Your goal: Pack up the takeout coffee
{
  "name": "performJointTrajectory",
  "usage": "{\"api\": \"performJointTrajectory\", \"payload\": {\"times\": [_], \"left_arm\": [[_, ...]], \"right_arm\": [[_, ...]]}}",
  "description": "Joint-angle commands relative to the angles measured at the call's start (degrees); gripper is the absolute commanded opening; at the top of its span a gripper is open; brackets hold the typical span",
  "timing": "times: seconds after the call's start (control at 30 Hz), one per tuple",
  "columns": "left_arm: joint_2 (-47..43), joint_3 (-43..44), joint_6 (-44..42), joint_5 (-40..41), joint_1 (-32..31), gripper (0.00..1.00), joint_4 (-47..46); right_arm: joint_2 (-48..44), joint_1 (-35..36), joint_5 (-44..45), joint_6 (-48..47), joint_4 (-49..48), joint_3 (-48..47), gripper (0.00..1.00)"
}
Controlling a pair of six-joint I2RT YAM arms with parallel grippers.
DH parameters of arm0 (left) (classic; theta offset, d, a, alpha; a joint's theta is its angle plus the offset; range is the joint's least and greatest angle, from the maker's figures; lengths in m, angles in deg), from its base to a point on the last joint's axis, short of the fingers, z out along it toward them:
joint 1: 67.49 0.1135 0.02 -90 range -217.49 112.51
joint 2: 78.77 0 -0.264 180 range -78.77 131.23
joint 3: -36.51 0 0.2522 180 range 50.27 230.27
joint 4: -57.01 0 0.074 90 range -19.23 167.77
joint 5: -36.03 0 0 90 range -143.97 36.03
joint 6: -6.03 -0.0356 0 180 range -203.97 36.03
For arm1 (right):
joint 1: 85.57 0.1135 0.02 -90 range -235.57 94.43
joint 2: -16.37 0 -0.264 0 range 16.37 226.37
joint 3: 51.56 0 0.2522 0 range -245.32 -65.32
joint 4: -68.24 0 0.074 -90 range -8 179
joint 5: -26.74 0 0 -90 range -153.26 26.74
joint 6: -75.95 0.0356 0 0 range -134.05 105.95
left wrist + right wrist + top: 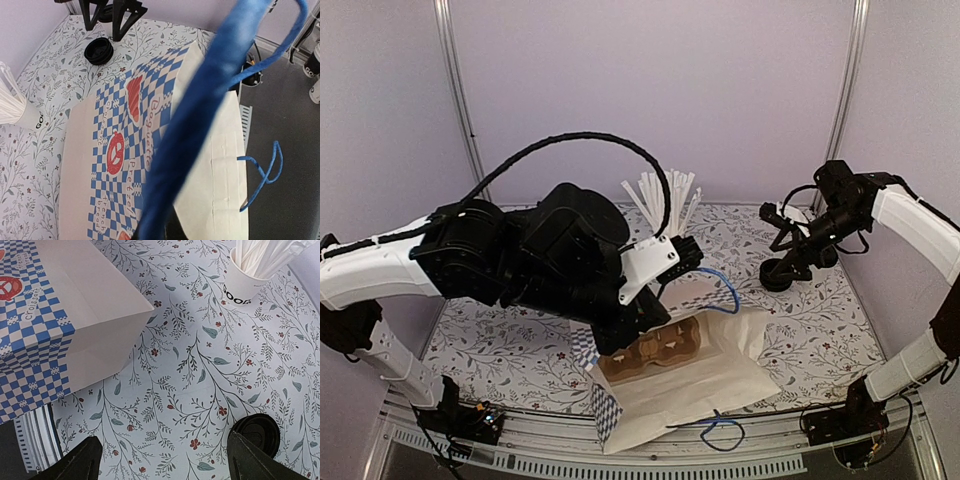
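Note:
A round black lid sits on the flowered table at the right. No white cup wall shows under it, so I cannot tell whether it is the takeout coffee. My right gripper hangs open well above it, with the lid by its right finger and only tablecloth between the jaws. A white paper bag with a blue check print lies on its side. My left gripper is shut on the upper edge of its mouth, and its fingers are hidden behind a blue handle.
A brown cardboard cup carrier lies in the bag's mouth. A white cup full of white straws stands at the back. The bag's other blue handle hangs over the table's near edge.

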Motion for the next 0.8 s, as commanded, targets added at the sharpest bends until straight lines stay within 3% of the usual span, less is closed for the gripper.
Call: {"api": "performJointTrajectory", "payload": {"times": [0.0, 0.13, 0.23, 0.4, 0.53, 0.77], "left_arm": [[0.3, 1.0, -1.4, 3.2, 0.2, 0.01, 2.3], [0.2, 0.8, -3.5, 4.1, 4.1, 0.01, 2.3], [-0.7, 0.0, -5.8, 5.6, 7.2, 0.06, 0.9], [-1.9, -2.0, -9.0, 5.6, 13.9, 0.39, -3.1], [-1.8, -2.6, -9.1, 7.7, 18.6, 0.57, -5.7], [-3.9, -2.0, -10.8, 8.8, 21.8, 0.74, -8.2]], "right_arm": [[-2.3, -0.2, 0.5, 1.1, -1.4, 1.0, 0.90], [-2.5, -0.4, 2.6, 1.6, -2.0, 0.4, 0.90], [-2.3, -1.1, 3.8, 2.3, -2.3, -0.7, 0.90], [-1.2, -2.5, 5.1, 2.8, -2.3, -1.7, 0.90], [-0.6, -3.8, 5.0, 3.4, -2.3, -2.8, 0.90], [1.4, -9.1, 5.5, 2.9, -1.2, -5.6, 0.90]]}}
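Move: The takeout bag is tipped towards the robot, its far handle already pinched in the left hand. Its middle lies about 4 cm ahead of that hand, 5 cm to the right and 14 cm below. The drink carrier inside sits some 5 cm ahead, 2 cm right and 20 cm below, and the straw cup about 33 cm ahead and 3 cm right, 22 cm down. From the right hand the bag is some 17 cm back, 26 cm left and 4 cm lower. Forward and somewhat left, nearly level, the left hand carries the bag's far handle about 17 cm away from the robot towards the straw cup, swinging some 20 degrees counter-clockwise. From partway on the fingers spread wide and let go of the handle. The open right hand draws off about 5 cm to the right and forward, away from the bag. ##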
